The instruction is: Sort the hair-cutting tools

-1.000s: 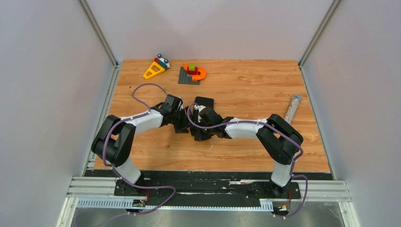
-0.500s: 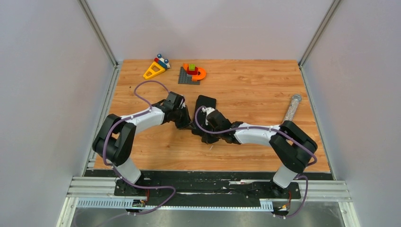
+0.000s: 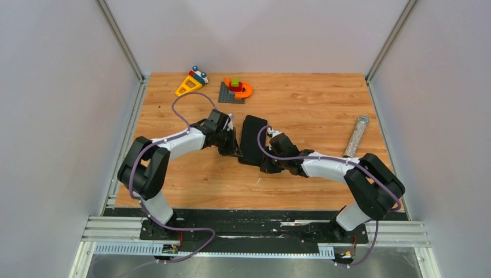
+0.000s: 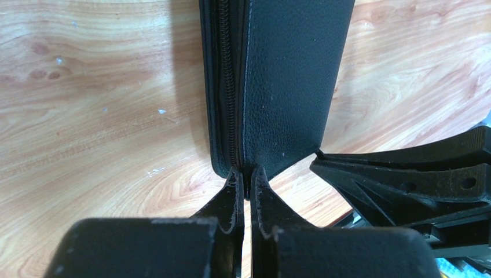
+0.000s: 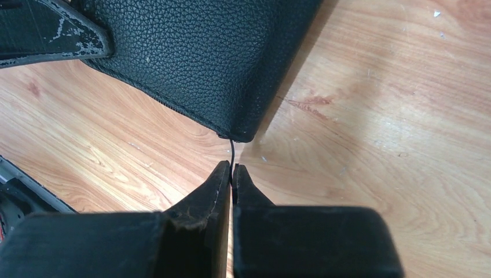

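The hair-cutting tools are out of view. A black grained zip case (image 3: 252, 139) lies mid-table between both arms. In the left wrist view the case (image 4: 284, 87) runs away from my left gripper (image 4: 244, 174), which is shut on its near end at the zipper seam. In the right wrist view my right gripper (image 5: 232, 168) is shut on a thin black zipper pull (image 5: 231, 152) that hangs from the corner of the case (image 5: 197, 58). From above, the left gripper (image 3: 234, 152) meets the case's near left corner and the right gripper (image 3: 263, 164) its near right corner.
Yellow toy blocks (image 3: 189, 86) and a grey plate with coloured blocks (image 3: 234, 90) sit at the back of the table. A clear glittery tube (image 3: 357, 134) lies at the right. Grey walls stand close along both table sides.
My left gripper has shut on the case's near end. The right arm has drawn back to the right with the zipper pull, and more of the case now shows.
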Robot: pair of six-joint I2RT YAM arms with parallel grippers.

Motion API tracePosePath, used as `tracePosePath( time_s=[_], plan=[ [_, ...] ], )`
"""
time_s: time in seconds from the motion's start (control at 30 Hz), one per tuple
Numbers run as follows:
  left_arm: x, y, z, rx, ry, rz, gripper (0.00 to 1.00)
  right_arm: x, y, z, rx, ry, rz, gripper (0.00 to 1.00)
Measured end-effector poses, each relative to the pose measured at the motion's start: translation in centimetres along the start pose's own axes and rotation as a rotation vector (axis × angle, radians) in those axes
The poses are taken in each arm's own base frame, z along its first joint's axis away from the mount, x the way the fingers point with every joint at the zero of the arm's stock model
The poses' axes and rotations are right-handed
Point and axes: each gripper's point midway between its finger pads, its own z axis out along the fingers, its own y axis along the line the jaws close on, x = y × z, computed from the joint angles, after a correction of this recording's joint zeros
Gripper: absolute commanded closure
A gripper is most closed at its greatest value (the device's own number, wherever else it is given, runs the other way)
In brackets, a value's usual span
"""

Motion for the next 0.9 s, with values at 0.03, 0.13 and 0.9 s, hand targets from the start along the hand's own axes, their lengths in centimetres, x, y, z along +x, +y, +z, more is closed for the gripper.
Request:
tracePosePath(
  time_s=[0.03, 0.13, 0.9],
  plan=[
    [0.0, 0.0, 0.0, 0.002, 0.003, 0.005, 1.0, 0.1, 0.0, 0.0, -0.001, 0.003, 0.003, 1.0],
    [0.4, 0.0, 0.2, 0.015, 0.021, 0.019, 1.0, 0.4, -0.1, -0.2, -0.001, 0.009, 0.004, 0.99],
    [6.3, 0.2, -1.3, -0.059, 0.029, 0.041, 0.04, -7.1, -5.2, -17.8, 0.269, -0.524, 0.021, 0.0]
  ],
)
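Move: The closed case lies with its middle roughly 8 cm ahead of the left hand, 5 cm to its right and a little below; the left fingers are already shut on its near left corner. From the right hand, already shut on the zip cord at the near right corner, the case's middle is about 10 cm ahead and 3 cm left, nearly level. The brick model stands some 27 cm ahead of the left hand and 2 cm left; the glitter tube is about 13 cm ahead of the right hand and 37 cm right. The right hand first eases back about a centimetre with the zip cord still pinched, then opens wide, lets the cord go and climbs away from the case, some 15 cm up and 13 cm to the right, its fingers tipping outward and the hand turning clockwise (some 35 degrees in all). The left hand keeps its pinch on the near left corner while drawing back a couple of centimetres towards the base, then opens too and backs off the case faster, staying low, about 6 cm back in all. ##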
